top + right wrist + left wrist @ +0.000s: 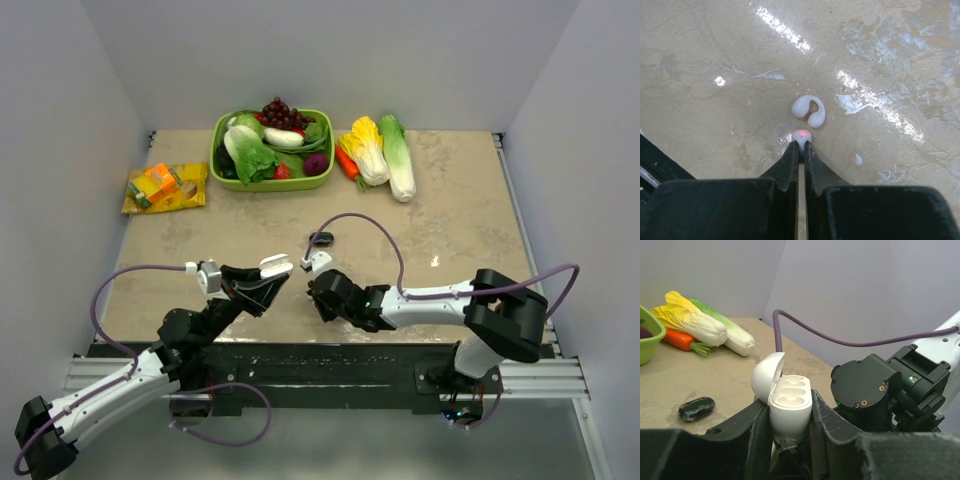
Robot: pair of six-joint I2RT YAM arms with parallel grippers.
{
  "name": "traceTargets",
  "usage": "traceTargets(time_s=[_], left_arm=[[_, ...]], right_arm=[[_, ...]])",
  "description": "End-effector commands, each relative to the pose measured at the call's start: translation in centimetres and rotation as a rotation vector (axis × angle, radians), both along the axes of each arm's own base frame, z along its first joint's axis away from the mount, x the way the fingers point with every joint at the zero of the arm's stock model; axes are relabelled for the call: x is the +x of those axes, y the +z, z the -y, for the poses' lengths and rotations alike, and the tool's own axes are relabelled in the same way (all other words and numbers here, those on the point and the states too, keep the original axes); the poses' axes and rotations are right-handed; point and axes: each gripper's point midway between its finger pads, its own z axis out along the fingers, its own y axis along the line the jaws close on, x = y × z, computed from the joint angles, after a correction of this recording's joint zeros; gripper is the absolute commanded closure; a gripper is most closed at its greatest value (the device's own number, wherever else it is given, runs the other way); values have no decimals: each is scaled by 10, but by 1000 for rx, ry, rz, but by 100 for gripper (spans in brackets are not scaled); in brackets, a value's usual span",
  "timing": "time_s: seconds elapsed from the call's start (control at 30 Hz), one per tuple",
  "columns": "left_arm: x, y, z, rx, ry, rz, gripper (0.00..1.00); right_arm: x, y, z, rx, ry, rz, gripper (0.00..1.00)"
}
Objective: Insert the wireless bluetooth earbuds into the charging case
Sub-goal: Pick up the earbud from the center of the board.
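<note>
My left gripper [790, 427] is shut on the white charging case [790, 407] and holds it upright above the table. The case lid is flipped open and both wells are bare. The top view shows that case [276, 266] at the left gripper [262, 282]. My right gripper [801, 145] points down at the table, its tips pinched on a white earbud [801, 135] that shows a red light. A second white earbud [809, 110], C-shaped, lies loose on the table just beyond the tips. In the top view the right gripper [318, 288] stands close to the right of the case.
A small black case [321, 238] lies on the table behind the grippers, also in the left wrist view [696, 408]. A green basket [228, 168] of vegetables, two cabbages [385, 152] and a carrot [346, 163] sit at the back. Snack packs [165, 187] lie far left.
</note>
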Motion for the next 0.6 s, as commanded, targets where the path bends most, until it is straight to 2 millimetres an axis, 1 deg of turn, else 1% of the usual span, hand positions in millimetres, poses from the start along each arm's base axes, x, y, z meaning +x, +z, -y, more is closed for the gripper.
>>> traceTargets(time_s=[0.0, 0.03, 0.1, 0.13, 0.17, 0.2, 0.23, 0.27, 0.3, 0.33, 0.37, 0.4, 0.43, 0.47, 0.5, 0.57], left_arm=[[-2, -47, 2, 49, -11, -50, 100], [-2, -46, 2, 49, -10, -47, 100], [-1, -44, 2, 51, -5, -43, 100], [0, -45, 2, 57, -3, -45, 100], [1, -44, 3, 59, -2, -44, 100], [1, -43, 3, 57, -4, -42, 100], [1, -43, 4, 56, -5, -38, 100], [2, -42, 5, 57, -4, -32, 100], [1, -37, 6, 44, -12, -13, 100], [0, -39, 8, 52, -20, -14, 100], [-2, -37, 9, 52, -32, 5, 100], [-11, -24, 12, 24, -78, 63, 100], [-16, -27, 15, 33, -106, 82, 100], [-21, -23, 17, 30, -133, 119, 100], [-35, -10, 20, 2, -196, 188, 100], [-46, -9, 29, 13, -268, 214, 100]], right_arm=[[8, 57, 10, 80, -34, 97, 100], [8, 69, 14, 87, -31, 117, 100], [2, 91, 27, 73, -2, 131, 100], [0, 117, 33, 113, -1, 159, 100], [-2, 129, 45, 89, -11, 170, 100], [-5, 140, 50, 92, 7, 188, 100], [-11, 166, 57, 153, 22, 221, 100], [-19, 179, 58, 181, 70, 220, 100], [-26, 194, 59, 208, 127, 249, 100], [-36, 207, 57, 248, 185, 257, 100], [-46, 229, 58, 311, 241, 277, 100], [-65, 237, 51, 343, 371, 265, 100], [-73, 244, 50, 358, 416, 265, 100], [-77, 250, 51, 360, 442, 264, 100], [-83, 252, 50, 355, 487, 269, 100], [-88, 254, 50, 352, 523, 271, 100]])
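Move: Level with the right hand front to back, the open charging case sits in the left gripper some 7 cm to its left and about 20 cm higher. The second earbud lies on the table about 3 cm ahead of the right fingers, 1 cm to their right and about 1 cm lower; the black case lies roughly 23 cm ahead and 3 cm right. From the left hand, the pinched earbud is about 7 cm right, 20 cm below, and level front to back. Lifting steeply off the table with the white earbud still pinched in its shut fingertips, the right hand climbs about 26 cm, then also draws some 6 cm back and 6 cm right, its fingers swinging from steeply down to nearly level and leftward, towards the case. The left hand keeps its grip on the case and late on shifts about 2 cm right. ##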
